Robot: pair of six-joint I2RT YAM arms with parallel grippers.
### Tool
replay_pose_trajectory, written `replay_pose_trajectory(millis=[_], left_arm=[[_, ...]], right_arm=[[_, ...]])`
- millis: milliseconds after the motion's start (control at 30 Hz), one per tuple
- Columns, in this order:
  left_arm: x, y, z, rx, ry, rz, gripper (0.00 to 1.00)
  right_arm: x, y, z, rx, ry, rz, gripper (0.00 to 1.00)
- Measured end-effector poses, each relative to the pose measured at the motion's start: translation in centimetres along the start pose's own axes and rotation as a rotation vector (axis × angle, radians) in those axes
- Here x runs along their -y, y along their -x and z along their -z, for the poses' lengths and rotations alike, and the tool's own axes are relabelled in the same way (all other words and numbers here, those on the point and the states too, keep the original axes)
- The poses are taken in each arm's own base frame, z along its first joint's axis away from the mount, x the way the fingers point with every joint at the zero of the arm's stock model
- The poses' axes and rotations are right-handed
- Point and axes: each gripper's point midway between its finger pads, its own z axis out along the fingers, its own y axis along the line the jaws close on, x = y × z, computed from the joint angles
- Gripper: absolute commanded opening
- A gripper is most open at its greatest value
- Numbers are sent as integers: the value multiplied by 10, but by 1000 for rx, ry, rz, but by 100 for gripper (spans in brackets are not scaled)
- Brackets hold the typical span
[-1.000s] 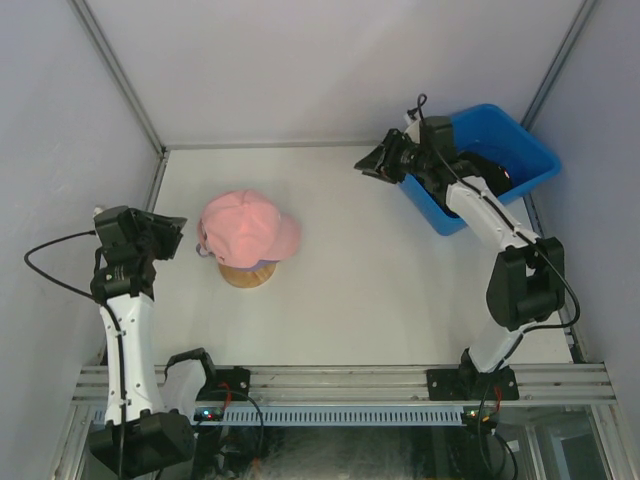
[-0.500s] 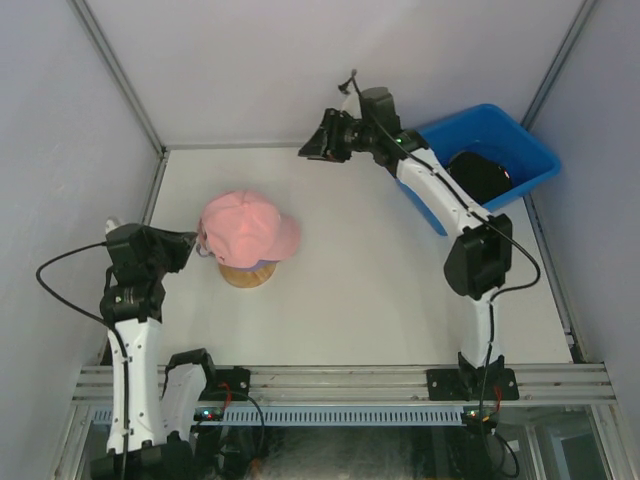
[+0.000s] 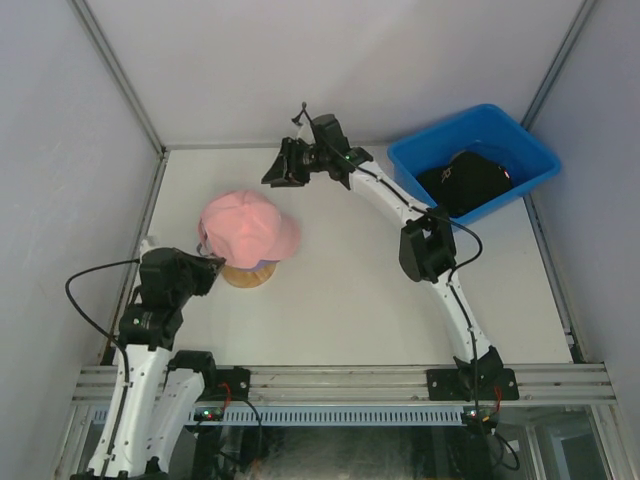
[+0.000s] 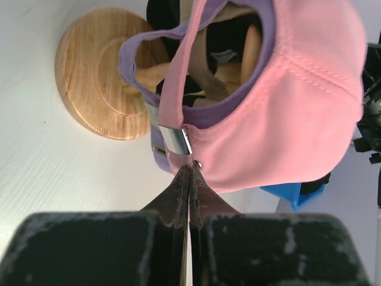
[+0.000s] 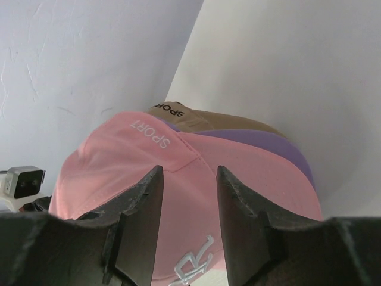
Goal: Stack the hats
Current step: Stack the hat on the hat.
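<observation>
A pink hat (image 3: 248, 226) tops a stack on the wooden stand (image 3: 247, 275); purple (image 5: 280, 152) and tan (image 5: 229, 122) brims show beneath the pink hat (image 5: 149, 161). From below, the purple hat's band (image 4: 134, 56) sits inside the pink hat (image 4: 297, 107). My left gripper (image 3: 211, 264) is shut, its tips (image 4: 190, 170) touching the pink back strap by the buckle; a pinch cannot be told. My right gripper (image 3: 276, 170) hovers open behind the stack, its jaws (image 5: 189, 173) empty and pointing at the pink crown. A black hat (image 3: 466, 180) lies in the bin.
The blue bin (image 3: 520, 140) stands at the back right, against the enclosure's corner. The stand's round wooden base (image 4: 95, 77) rests on the white table. Grey walls close in the left, back and right sides.
My right arm has swung left from the blue bin to just behind the stack, jaws widening slightly. The left gripper has closed and moved in to the pink hat's rear strap.
</observation>
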Motion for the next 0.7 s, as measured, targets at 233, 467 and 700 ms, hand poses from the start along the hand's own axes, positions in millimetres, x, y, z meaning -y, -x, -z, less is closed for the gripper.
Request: replay_pose_trajectory(millis=[233, 467, 700], left_arm=[[-12, -25, -12, -67, 42, -26, 0], [-26, -37, -27, -108, 107, -35, 3], [-30, -33, -35, -90, 139, -36, 6]], right_arm=[[2, -23, -26, -63, 55, -37, 40], [-3, -41, -39, -99, 96, -38, 39], [23, -67, -38, -140, 80, -102, 37]])
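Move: From the left gripper the pink hat's buckled back strap is roughly 2 cm ahead, 3 cm right and about level. The hat's middle is some 7 cm ahead, 5 cm right and a little higher, and the wooden stand's foot about 1 cm ahead, 6 cm right and 15 cm down. From the right gripper the pink hat's middle lies about 10 cm back, 6 cm left and 6 cm below, its brim some 13 cm back, 3 cm right and 8 cm below. Bring the left gripper down about 5 cm beside the pink hat's back strap, easing slightly right, with its fingers practically shut and tipping a little downward. Meanwhile lower the right gripper about 6 cm and draw it back towards the far side of the hat's crown, drifting left first, fingers staying part open. ##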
